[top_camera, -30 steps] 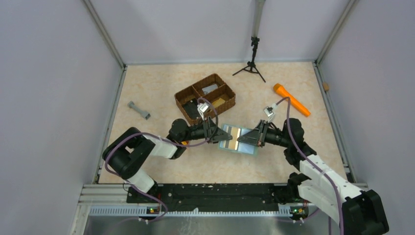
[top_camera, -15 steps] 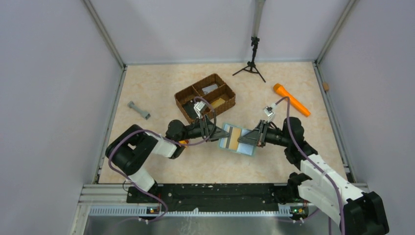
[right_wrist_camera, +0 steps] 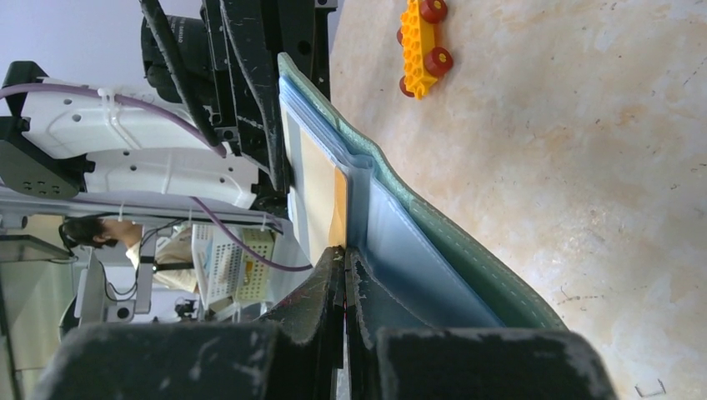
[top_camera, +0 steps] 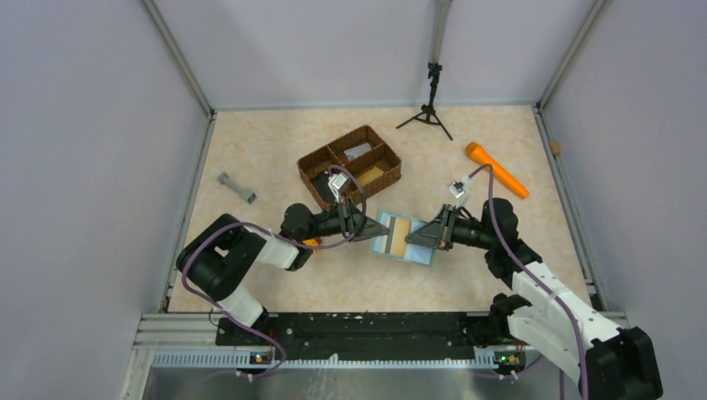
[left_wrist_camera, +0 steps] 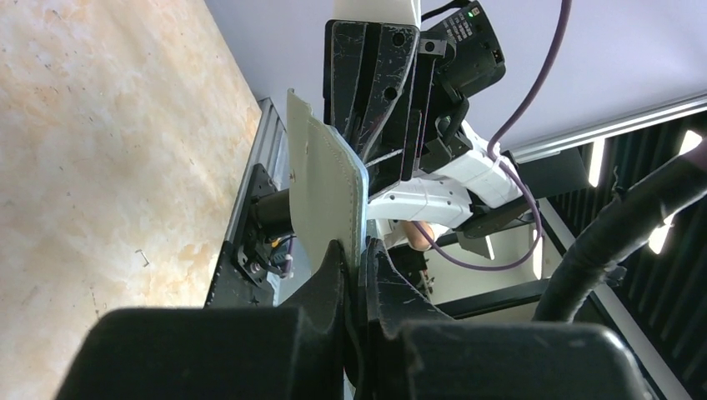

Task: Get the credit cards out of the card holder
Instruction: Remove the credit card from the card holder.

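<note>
The card holder (top_camera: 406, 241), grey-green outside with pale blue-clear pockets, hangs open above the table between both arms. My left gripper (top_camera: 372, 230) is shut on its left edge; in the left wrist view the stitched cover (left_wrist_camera: 327, 179) runs down between the closed fingertips (left_wrist_camera: 360, 260). My right gripper (top_camera: 415, 239) is shut on an inner pocket leaf (right_wrist_camera: 392, 250) by the fold, beside the green cover (right_wrist_camera: 475, 258). A yellowish flat card (right_wrist_camera: 321, 196) shows in the open pocket. One pale grey credit card (top_camera: 359, 151) lies in the basket's far compartment.
The brown woven basket (top_camera: 314, 159) stands just behind the left gripper and also holds a black block (top_camera: 328, 188) and a yellowish piece (top_camera: 373, 173). An orange torch (top_camera: 496, 170), a grey bar (top_camera: 237, 187), a small tripod (top_camera: 429, 112) and a yellow toy (right_wrist_camera: 421, 42) lie around.
The left gripper has closed on the holder's left edge and drawn slightly left. The holder's open face has gone from a bright glare strip to tan. The right arm stays put.
</note>
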`<state>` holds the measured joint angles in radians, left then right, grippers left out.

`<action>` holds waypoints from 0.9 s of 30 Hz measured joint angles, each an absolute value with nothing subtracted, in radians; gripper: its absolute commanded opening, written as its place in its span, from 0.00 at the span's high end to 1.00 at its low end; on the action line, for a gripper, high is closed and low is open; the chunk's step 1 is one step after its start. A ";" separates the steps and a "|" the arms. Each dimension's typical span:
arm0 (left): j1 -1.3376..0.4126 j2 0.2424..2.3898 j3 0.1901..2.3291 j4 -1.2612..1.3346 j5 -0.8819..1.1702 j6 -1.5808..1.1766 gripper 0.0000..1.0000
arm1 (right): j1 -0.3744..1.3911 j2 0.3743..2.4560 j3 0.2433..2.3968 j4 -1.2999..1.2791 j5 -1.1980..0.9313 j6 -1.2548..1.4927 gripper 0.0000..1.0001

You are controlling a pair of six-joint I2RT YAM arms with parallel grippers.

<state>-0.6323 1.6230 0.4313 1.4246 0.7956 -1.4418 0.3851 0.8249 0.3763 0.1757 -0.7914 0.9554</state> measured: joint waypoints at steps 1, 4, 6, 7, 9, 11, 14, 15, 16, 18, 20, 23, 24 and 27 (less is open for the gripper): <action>-0.631 1.623 0.431 1.427 0.796 -1.443 1.00 | 0.384 0.825 0.376 0.173 -0.791 0.952 1.00; -0.628 1.623 0.424 1.435 0.796 -1.453 1.00 | 0.377 0.824 0.376 0.163 -0.797 0.937 1.00; -0.625 1.623 0.416 1.441 0.796 -1.461 1.00 | 0.370 0.817 0.376 0.148 -0.802 0.927 1.00; -0.622 1.621 0.411 1.445 0.799 -1.468 1.00 | 0.365 0.811 0.376 0.138 -0.800 0.919 1.00; -0.616 1.614 0.403 1.455 0.801 -1.473 1.00 | 0.352 0.802 0.376 0.117 -0.798 0.910 1.00; -0.611 1.607 0.400 1.459 0.804 -1.477 1.00 | 0.348 0.794 0.376 0.102 -0.797 0.904 1.00; -0.609 1.601 0.399 1.466 0.804 -1.483 1.00 | 0.345 0.791 0.375 0.111 -0.806 0.903 0.76; -0.609 1.599 0.399 1.467 0.805 -1.485 1.00 | 0.344 0.791 0.373 0.125 -0.815 0.911 0.70; -0.609 1.599 0.399 1.467 0.805 -1.488 1.00 | 0.344 0.791 0.373 0.139 -0.822 0.928 0.65; -0.609 1.599 0.399 1.468 0.805 -1.491 1.00 | 0.344 0.787 0.363 0.200 -0.841 0.960 0.63; -0.609 1.599 0.399 1.470 0.805 -1.492 1.00 | 0.344 0.780 0.351 0.256 -0.858 0.993 0.61; -0.609 1.599 0.399 1.476 0.804 -1.492 1.00 | 0.344 0.780 0.347 0.313 -0.882 1.032 0.51; -0.610 1.599 0.399 1.477 0.804 -1.492 1.00 | 0.344 0.782 0.347 0.326 -0.890 1.037 0.49; -0.616 1.599 0.400 1.481 0.804 -1.492 1.00 | 0.344 0.793 0.348 0.329 -0.901 1.040 0.49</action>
<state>-0.6163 1.5990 0.3996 1.4807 0.8040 -1.4921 0.3435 0.7925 0.3477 0.3286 -0.9009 1.0397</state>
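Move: The gold credit card, still in the card holder held up between the two hands, has its middle about 3 cm left of the right hand and 1 cm ahead, roughly level with it. The holder's middle is just 1 cm left of that hand. The basket stands some 20 cm ahead, 14 cm left and 14 cm below. From the left hand, which grips the holder's left edge, the card is about 3 cm right, 1 cm back. At the card's right-hand edge, the right hand's shut tips first draw about 1 cm to the right and slightly down, then open to about half and come free, rising roughly 3 cm from that low point and easing back left, with a slight tilt. The left hand keeps its pinch on the holder, shifting it about 1 cm left and up. ##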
